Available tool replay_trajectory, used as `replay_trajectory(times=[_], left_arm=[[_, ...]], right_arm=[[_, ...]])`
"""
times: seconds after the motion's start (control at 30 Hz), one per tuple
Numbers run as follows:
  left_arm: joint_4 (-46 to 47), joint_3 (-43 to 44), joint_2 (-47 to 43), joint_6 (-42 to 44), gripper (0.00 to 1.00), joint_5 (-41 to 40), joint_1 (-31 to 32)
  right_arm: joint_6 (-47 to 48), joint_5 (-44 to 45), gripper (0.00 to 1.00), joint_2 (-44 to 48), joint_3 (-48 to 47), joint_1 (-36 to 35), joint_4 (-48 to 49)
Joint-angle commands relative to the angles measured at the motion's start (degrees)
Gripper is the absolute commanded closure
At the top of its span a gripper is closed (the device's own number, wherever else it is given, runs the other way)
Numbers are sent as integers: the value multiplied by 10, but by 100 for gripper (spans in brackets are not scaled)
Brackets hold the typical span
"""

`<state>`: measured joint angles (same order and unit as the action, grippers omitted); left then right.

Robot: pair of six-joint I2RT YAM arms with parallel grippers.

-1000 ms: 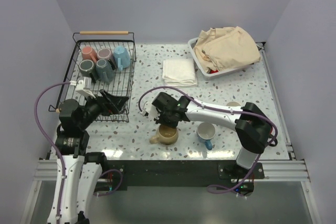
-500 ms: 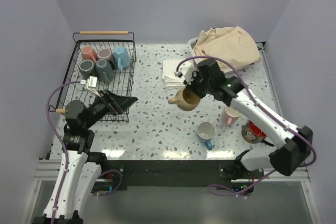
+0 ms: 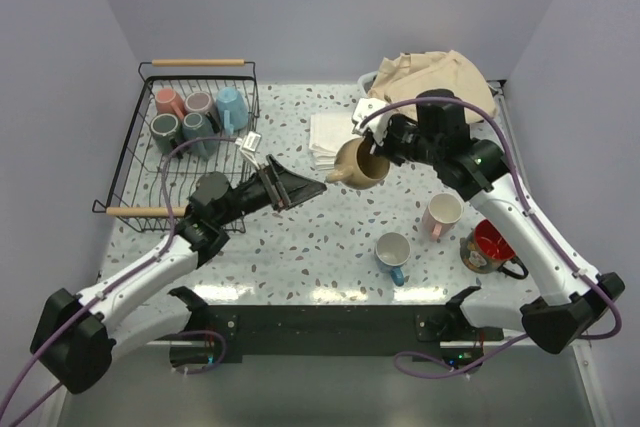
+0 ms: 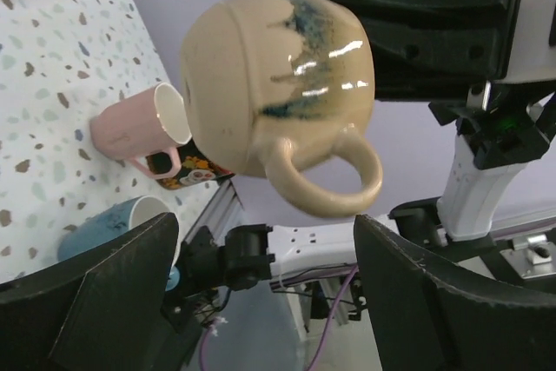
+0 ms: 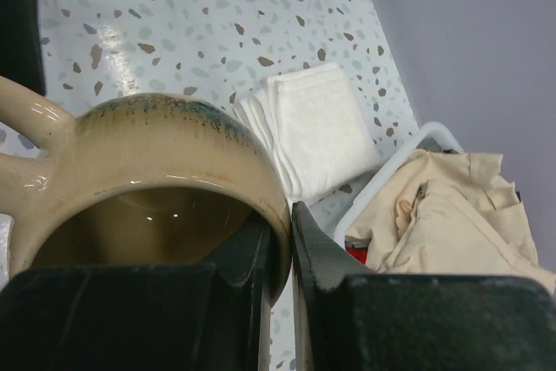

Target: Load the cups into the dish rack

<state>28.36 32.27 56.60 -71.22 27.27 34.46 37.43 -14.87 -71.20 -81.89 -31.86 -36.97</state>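
My right gripper [image 3: 372, 152] is shut on the rim of a tan cup [image 3: 355, 169], one finger inside and one outside, and holds it tilted in the air over the middle of the table. The right wrist view shows that pinch on the tan cup [image 5: 148, 171] up close. My left gripper [image 3: 305, 187] is open, just left of the cup and pointing at it; in its own view the tan cup [image 4: 278, 102] hangs handle-down between and beyond the spread fingers [image 4: 113, 293]. The black wire dish rack [image 3: 160, 175] at far left holds several cups [image 3: 199, 117].
On the table near the front right stand a pink cup [image 3: 441, 214], a blue cup with a white inside [image 3: 393, 252] and a dark patterned cup with a red inside [image 3: 488, 247]. A folded white towel [image 3: 340, 137] and a white tub of beige cloth [image 3: 430, 92] lie at the back.
My right arm lifted the tan cup from the front of the table and carried it up and back. My left arm swung out from the rack toward it, still open.
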Motion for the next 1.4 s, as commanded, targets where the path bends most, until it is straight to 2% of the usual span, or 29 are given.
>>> replay_trajectory(times=[0.0,0.2,0.3,0.43,0.73,0.87,1.07,1.37], left_arm=[[138,53,40,-85,12,-25,23],[165,89,64,-133,12,-35,30],[177,106,74,-154,12,-39,32],[196,116,78,-183,15,-47,38],[214,147,75,-190,25,-29,42],[217,150,67,-179,37,-27,42],[216,137,48,-165,47,-32,41],[281,119,43,-176,67,-29,41]], right_arm=[[55,-73,100,7,-68,0,38],[119,-113,100,-28,-142,-1,-2],[121,-121,100,-36,-171,-1,16],[124,-131,100,-22,-167,-2,107],[222,-122,100,33,-37,-39,301],[237,-132,100,60,34,-60,383],[229,-164,100,95,65,-72,394],[275,-177,100,151,153,-80,422]])
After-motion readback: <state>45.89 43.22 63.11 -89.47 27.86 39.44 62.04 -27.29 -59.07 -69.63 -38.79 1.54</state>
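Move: Ahead and to the right of the left hand, the tan mug, held by the right hand, has its middle about 6 cm forward and 11 cm right, at much the same height. From the right hand the mug sits 4 cm back and 3 cm left; the left gripper it is brought to is about 10 cm back and 13 cm left. Some 30 cm lower stand the blue-handled cup, 10 cm back and 9 cm right of the right hand, and the folded towel, 20 cm ahead and 5 cm left. Raising the tan mug about 15 cm, the right hand keeps its rim pinched, eases left and later back towards the left gripper, and tips its fingers upward some 50 degrees while turning counter-clockwise. The left hand edges right, climbs about 12 cm alongside with its fingers tilting up 20 degrees, then gradually closes its wide-open fingers around the mug's handle. ##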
